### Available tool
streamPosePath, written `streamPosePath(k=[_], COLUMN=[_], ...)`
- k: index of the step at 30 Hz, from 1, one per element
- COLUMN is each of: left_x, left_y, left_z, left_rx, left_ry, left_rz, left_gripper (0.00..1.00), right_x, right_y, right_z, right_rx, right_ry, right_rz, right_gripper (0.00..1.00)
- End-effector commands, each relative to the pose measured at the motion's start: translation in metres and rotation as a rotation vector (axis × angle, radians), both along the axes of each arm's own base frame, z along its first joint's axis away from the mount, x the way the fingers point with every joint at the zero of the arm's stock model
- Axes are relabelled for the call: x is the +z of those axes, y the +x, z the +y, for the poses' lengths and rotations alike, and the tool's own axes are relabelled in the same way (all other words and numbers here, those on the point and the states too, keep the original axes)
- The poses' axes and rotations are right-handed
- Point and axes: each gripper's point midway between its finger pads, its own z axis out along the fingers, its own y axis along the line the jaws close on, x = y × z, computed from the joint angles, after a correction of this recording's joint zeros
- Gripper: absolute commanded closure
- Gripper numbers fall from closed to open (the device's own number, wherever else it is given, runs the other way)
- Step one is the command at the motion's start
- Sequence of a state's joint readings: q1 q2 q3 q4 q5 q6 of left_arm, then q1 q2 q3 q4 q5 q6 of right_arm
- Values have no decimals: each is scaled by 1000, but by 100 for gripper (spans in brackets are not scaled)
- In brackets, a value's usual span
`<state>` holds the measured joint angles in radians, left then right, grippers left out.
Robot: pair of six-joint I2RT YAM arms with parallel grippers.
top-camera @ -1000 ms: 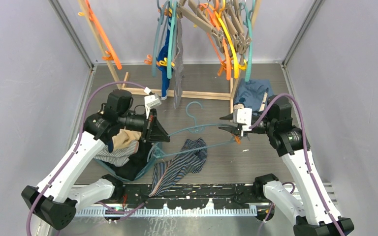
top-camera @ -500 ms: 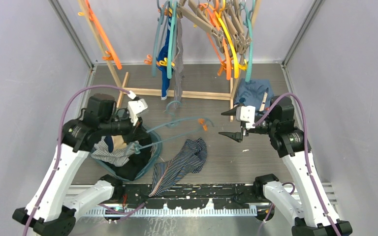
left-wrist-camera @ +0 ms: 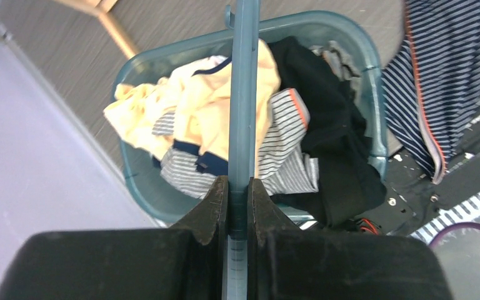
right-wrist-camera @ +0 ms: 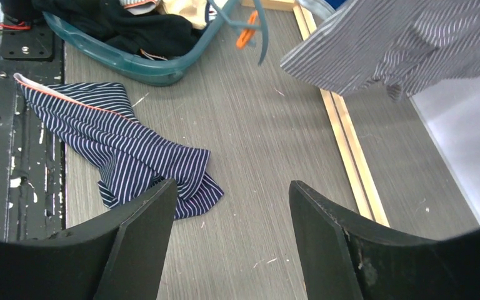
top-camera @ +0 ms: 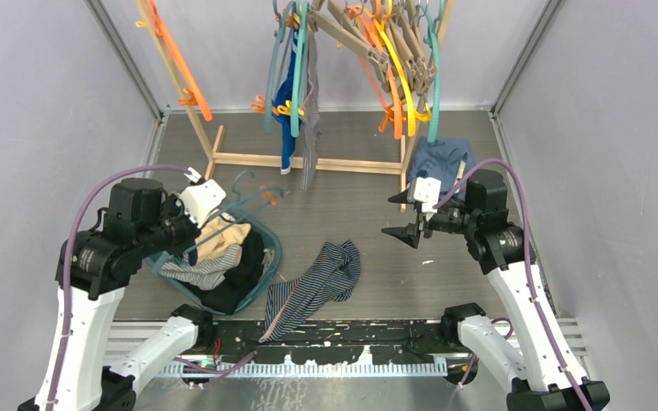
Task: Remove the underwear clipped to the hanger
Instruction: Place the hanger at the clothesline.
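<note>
My left gripper point(left-wrist-camera: 238, 184) is shut on the bar of a teal hanger point(left-wrist-camera: 244, 94), held over the teal basket point(left-wrist-camera: 325, 25). In the top view this gripper point(top-camera: 199, 224) is at the left, and the hanger's orange clip point(top-camera: 270, 195) sticks out over the basket's far rim with nothing clipped to it. Navy pinstriped underwear point(top-camera: 317, 282) lies crumpled on the table, also in the right wrist view point(right-wrist-camera: 131, 150). Beige underwear with navy trim point(left-wrist-camera: 206, 100) lies in the basket. My right gripper point(right-wrist-camera: 231, 187) is open and empty above the table, right of the pinstriped underwear.
A wooden rack point(top-camera: 308, 161) at the back carries several hangers, with a bright blue garment point(top-camera: 288, 111) and a grey one point(top-camera: 310, 128) hanging from it. A blue garment point(top-camera: 441, 158) lies at the back right. The basket point(top-camera: 267, 257) holds black and striped clothes.
My right gripper opened and let go of the hanger's clip. My left arm swung the hanger left and back over the basket. The pinstriped underwear stayed on the table.
</note>
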<state>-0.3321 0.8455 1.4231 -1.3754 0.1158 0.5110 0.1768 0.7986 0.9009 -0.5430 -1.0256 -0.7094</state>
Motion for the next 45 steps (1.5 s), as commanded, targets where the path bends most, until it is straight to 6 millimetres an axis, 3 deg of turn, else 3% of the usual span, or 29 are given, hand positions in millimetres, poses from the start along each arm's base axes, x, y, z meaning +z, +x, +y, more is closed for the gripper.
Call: streamPosePath(k=[1,4,14,28,32,39,45], left_x=[27,41,86,173,184,221,237], left_y=[26,40,71,131,159,178,195], left_z=[26,31,10,-11,-17,-32,-27], left_rx=[180,253,288,322,342,329,366], left_ry=[38,20,-141,-275,-285,-402,-412], left_rz=[-125,-186,-269,-404,-410,-488,-571], left_gripper=[100,100,100,100,100,100,100], right_x=[3,-4,-28,-32,-33,-35,-36], right_y=[15,21,28,29,29,29,29], right_z=[-8,-12,-24,-29,-30,-31,-31], right_rx=[-98,-147,-220,-239,-246,-251,-253], right_ry=[7,0,-1,7,7,4,1], right_rz=[6,29,48,53,51,53,49], right_gripper=[28,28,27,27,27,27,27])
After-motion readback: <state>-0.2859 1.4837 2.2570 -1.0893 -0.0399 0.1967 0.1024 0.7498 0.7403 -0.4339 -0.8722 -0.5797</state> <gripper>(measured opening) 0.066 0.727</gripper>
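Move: The left gripper already holds the empty blue hanger by one end; the free stretch of clothesline for it is about 30 cm ahead, 9 cm to the right and 30 cm above. The hung orange hanger stands some 24 cm ahead, 1 cm left and 20 cm up; the hung blue hangers are about 25 cm ahead, 22 cm right and 20 cm up. From the empty right gripper, that stretch is roughly 25 cm ahead, 35 cm left and 31 cm above. Keep the left fingers shut on the blue hanger's end and carry it forward and up together, about 19 cm out and 18 cm higher, towards the gap between the orange and blue hangers. Tip the fingers up and turn them counter-clockwise, some 20 degrees each. Lower the open right gripper about 5 cm, easing it slightly right and forward. ##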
